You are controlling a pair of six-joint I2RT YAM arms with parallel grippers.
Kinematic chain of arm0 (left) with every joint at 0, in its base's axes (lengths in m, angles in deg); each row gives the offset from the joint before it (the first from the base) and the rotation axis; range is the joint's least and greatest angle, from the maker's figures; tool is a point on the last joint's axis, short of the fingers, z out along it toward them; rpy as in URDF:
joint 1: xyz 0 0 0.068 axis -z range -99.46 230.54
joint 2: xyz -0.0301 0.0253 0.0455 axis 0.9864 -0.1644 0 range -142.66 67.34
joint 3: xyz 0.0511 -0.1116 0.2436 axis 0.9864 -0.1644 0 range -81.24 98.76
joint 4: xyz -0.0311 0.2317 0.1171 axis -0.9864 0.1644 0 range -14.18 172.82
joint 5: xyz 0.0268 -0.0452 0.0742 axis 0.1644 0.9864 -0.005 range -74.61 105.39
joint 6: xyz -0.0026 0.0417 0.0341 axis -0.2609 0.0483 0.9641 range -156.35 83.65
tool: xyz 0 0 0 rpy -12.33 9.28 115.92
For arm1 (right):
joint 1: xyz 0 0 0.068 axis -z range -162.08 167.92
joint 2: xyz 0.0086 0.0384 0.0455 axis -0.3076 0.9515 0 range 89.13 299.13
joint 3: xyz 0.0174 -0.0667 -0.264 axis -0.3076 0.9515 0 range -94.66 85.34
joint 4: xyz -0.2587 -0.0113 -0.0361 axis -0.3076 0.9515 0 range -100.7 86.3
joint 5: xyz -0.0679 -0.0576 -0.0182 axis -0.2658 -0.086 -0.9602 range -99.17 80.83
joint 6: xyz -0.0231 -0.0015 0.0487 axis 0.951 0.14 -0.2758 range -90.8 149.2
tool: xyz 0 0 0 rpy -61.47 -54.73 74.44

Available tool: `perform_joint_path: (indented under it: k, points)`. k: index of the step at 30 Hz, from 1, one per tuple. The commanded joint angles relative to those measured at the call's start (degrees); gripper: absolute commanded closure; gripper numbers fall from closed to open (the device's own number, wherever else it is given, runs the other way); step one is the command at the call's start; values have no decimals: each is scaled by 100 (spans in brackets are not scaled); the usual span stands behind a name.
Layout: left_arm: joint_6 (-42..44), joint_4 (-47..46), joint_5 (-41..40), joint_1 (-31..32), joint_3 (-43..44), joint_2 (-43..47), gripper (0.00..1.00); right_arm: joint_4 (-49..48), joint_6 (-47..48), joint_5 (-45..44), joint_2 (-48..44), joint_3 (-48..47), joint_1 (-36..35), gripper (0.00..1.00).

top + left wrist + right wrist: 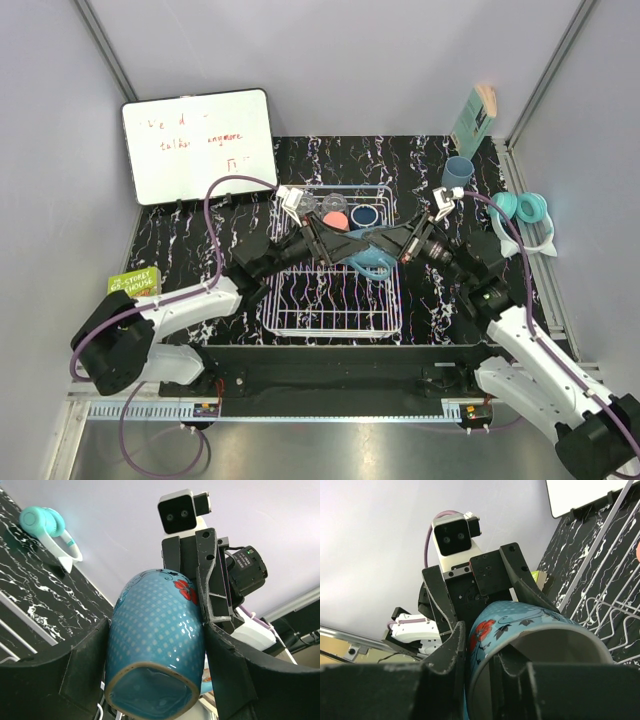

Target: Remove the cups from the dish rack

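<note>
A light blue mug [368,262] with a red flower print hangs over the white wire dish rack [335,312], held between both arms. My left gripper [343,245] grips its body [157,645] from both sides, jaws wide on it [156,666]. My right gripper [397,247] pinches the mug's rim [535,630], one finger inside and one outside [480,660]. At the rack's far end stand a salmon-pink tumbler [335,217], a dark navy mug [365,214] and a clear glass [334,203]. Another light blue cup [457,172] stands on the table at the back right.
Teal headphones [526,209] lie at the right edge of the black marbled mat. A whiteboard [200,145] leans at the back left, a green book [135,283] lies by the left arm, and a teal book [474,117] leans on the back wall.
</note>
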Motion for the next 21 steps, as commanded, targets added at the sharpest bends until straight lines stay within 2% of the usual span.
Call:
perform_joint_path:
  k: [1,2,3,4,6,7,8,12,14,17,20,21]
  points:
    - [345,323,-35,118,409,262,100,402,584,-339,-260,-239,-33,100]
    - [415,482,-70,100,435,298,99,517,680,-391,-391,-256,-33,100]
    - [546,666,-88,74,540,402,94,666,768,-514,-453,-352,-33,100]
    - [626,1094,-114,22,593,464,83,1007,838,-602,-549,-405,-33,100]
    - [854,1466,-272,-57,690,684,70,1307,1084,-830,-804,-572,-33,100]
    - [916,1772,-334,-145,699,763,48,1561,1163,-875,-875,-625,-33,100]
    - [1012,1941,-500,-198,717,912,38,1686,1295,-927,-980,-686,-33,100]
    - [1197,2802,-922,-427,892,1185,7,2151,1454,-1261,-1183,-924,-33,100]
    - [1276,3338,-1255,-541,980,1291,1,2450,1577,-1419,-1227,-1081,-33,100]
    - [1347,3893,-1651,-673,1104,1423,1,2793,1778,-1657,-1192,-1310,-33,100]
    - [1330,4253,-2142,-752,1112,1589,1,3469,2130,-2244,-974,-1774,-33,100]
    - [1330,4367,-2180,-752,1147,1599,1,3706,2244,-2821,-859,-1960,-33,100]
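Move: The flowered mug is already held by both hands, its middle about 4 cm to the left hand's right and 3 cm to the right hand's left. Beneath, in the rack, the pink cup stands about 3 cm ahead of the left hand, 3 cm to its left and 17 cm below; the dark-blue mug is some 5 cm ahead of the right hand, 1 cm left and 18 cm below. The light-blue cup on the counter is roughly 20 cm ahead of the right hand, 26 cm right and 25 cm below. Left fingers open off the flowered mug and withdraw left-forward about 9 cm; right keeps its pinch, carrying it 5 cm right. ##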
